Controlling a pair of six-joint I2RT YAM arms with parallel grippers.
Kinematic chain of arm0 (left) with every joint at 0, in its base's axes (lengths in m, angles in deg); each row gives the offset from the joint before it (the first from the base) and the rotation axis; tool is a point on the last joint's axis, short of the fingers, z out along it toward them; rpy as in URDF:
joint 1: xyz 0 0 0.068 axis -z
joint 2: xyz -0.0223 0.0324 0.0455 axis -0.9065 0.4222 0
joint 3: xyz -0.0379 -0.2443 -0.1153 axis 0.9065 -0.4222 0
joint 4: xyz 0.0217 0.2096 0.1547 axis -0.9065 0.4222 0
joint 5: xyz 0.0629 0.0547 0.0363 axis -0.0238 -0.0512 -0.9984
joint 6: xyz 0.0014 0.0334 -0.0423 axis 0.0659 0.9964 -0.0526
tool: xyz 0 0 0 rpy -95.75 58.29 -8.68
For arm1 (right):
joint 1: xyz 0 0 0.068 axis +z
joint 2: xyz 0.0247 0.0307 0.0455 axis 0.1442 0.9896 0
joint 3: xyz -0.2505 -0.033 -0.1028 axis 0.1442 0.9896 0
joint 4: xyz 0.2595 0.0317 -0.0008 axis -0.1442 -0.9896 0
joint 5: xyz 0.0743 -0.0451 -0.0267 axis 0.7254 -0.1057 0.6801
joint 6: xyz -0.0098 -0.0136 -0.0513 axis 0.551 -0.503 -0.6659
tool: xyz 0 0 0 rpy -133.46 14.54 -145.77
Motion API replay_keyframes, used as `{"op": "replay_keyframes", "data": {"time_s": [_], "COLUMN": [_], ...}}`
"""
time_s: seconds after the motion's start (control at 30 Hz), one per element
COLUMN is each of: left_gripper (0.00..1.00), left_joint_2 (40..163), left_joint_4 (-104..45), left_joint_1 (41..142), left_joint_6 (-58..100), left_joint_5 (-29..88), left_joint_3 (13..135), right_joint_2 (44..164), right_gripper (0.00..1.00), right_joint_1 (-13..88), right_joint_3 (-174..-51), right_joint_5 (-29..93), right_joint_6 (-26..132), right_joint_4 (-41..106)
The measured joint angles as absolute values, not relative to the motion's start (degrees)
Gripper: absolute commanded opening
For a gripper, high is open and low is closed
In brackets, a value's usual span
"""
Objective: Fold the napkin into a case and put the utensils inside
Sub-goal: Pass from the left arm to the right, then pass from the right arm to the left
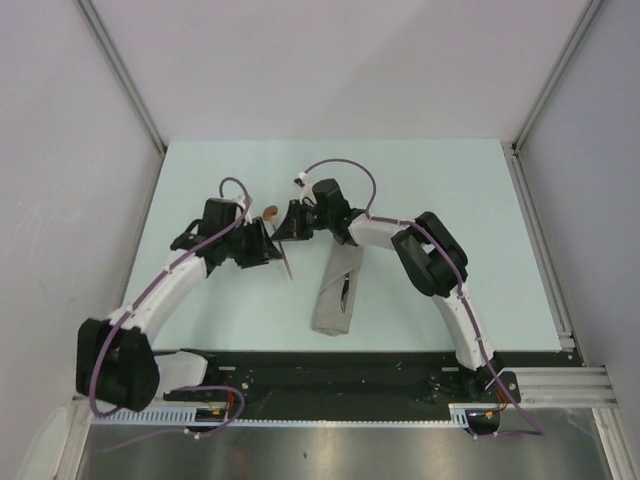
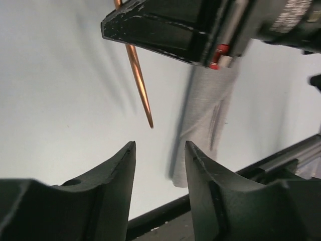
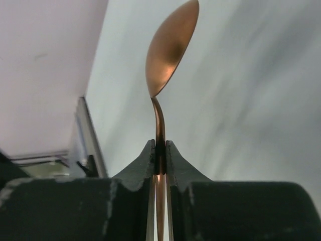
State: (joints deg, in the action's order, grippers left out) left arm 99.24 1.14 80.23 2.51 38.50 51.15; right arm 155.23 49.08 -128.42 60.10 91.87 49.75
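Observation:
My right gripper (image 3: 160, 145) is shut on the neck of a copper spoon (image 3: 170, 47), whose bowl points away from the wrist. From above, the spoon's bowl (image 1: 271, 212) lies left of the right gripper (image 1: 294, 226), and its thin handle slants down past it. The left gripper (image 2: 159, 145) is open with nothing between its fingers; the spoon's handle (image 2: 138, 75) hangs just beyond its tips. The grey-beige napkin (image 1: 335, 295) lies folded into a long narrow strip on the table, below the right gripper. The same napkin (image 2: 205, 110) appears blurred in the left wrist view, with a thin dark streak on it.
The pale green table top (image 1: 450, 200) is walled by grey panels with metal rails (image 1: 540, 250) at the sides. A black base bar (image 1: 350, 365) runs along the near edge between the arm mounts.

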Motion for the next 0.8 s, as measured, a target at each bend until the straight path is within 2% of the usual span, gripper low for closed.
{"op": "replay_keyframes", "data": {"time_s": [0.07,0.2,0.4,0.53,0.63,0.7,0.8], "left_gripper": [0.60,0.61,0.66,0.73,0.76,0.92,0.93], "left_joint_2": [95.0,86.9,82.1,82.1,81.4,81.1,80.7], "left_joint_4": [2.1,2.7,-0.2,-2.4,-6.6,-8.9,-9.6], "left_joint_1": [79.8,77.6,74.0,73.4,72.7,72.6,72.6], "left_joint_6": [2.5,2.1,-2.4,-5.9,-9.7,-12.4,-14.9], "left_joint_5": [39.4,42.8,51.7,57.3,62.1,65.1,67.2], "left_joint_3": [51.6,54.9,56.0,55.8,53.8,51.9,49.8], "right_joint_2": [153.7,146.2,126.9,120.2,116.1,114.3,113.3], "right_gripper": [0.02,0.04,0.07,0.00,0.00,0.00,0.00], "right_joint_1": [48.6,48.4,50.7,52.3,53.5,54.3,56.2], "right_joint_3": [-128.4,-125.7,-111.1,-105.6,-97.4,-92.6,-88.4], "right_joint_5": [60.1,56.6,48.7,45.2,41.0,37.6,31.6], "right_joint_6": [84.5,67.3,42.0,27.0,16.2,9.5,0.5], "right_joint_4": [47.0,41.7,45.6,46.9,49.0,49.2,49.6]}}
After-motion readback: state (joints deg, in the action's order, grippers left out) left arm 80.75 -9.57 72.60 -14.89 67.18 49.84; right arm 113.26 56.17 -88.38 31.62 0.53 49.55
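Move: The spoon is already in the right hand, which grips the handle near the bowl; its middle lies roughly 3 cm back and 1 cm right of that hand. The folded napkin's middle is about 16 cm back, 17 cm right and 8 cm below, with the tucked-in utensil some 2 cm right of the napkin's middle. From the left hand, already clear, the spoon's middle is about 3 cm ahead, 1 cm right and 3 cm lower. The spoon, bowl pointing forward, is carried right and slightly back by the right hand, nearly 15 cm over towards the napkin, arcing up about 12 cm and then sinking halfway again. The right wrist rolls some 95 degrees to swing the bowl upward, fingers keeping their pinch. The left hand rises about 15 cm away from the spoon, easing back late and opening wide. ##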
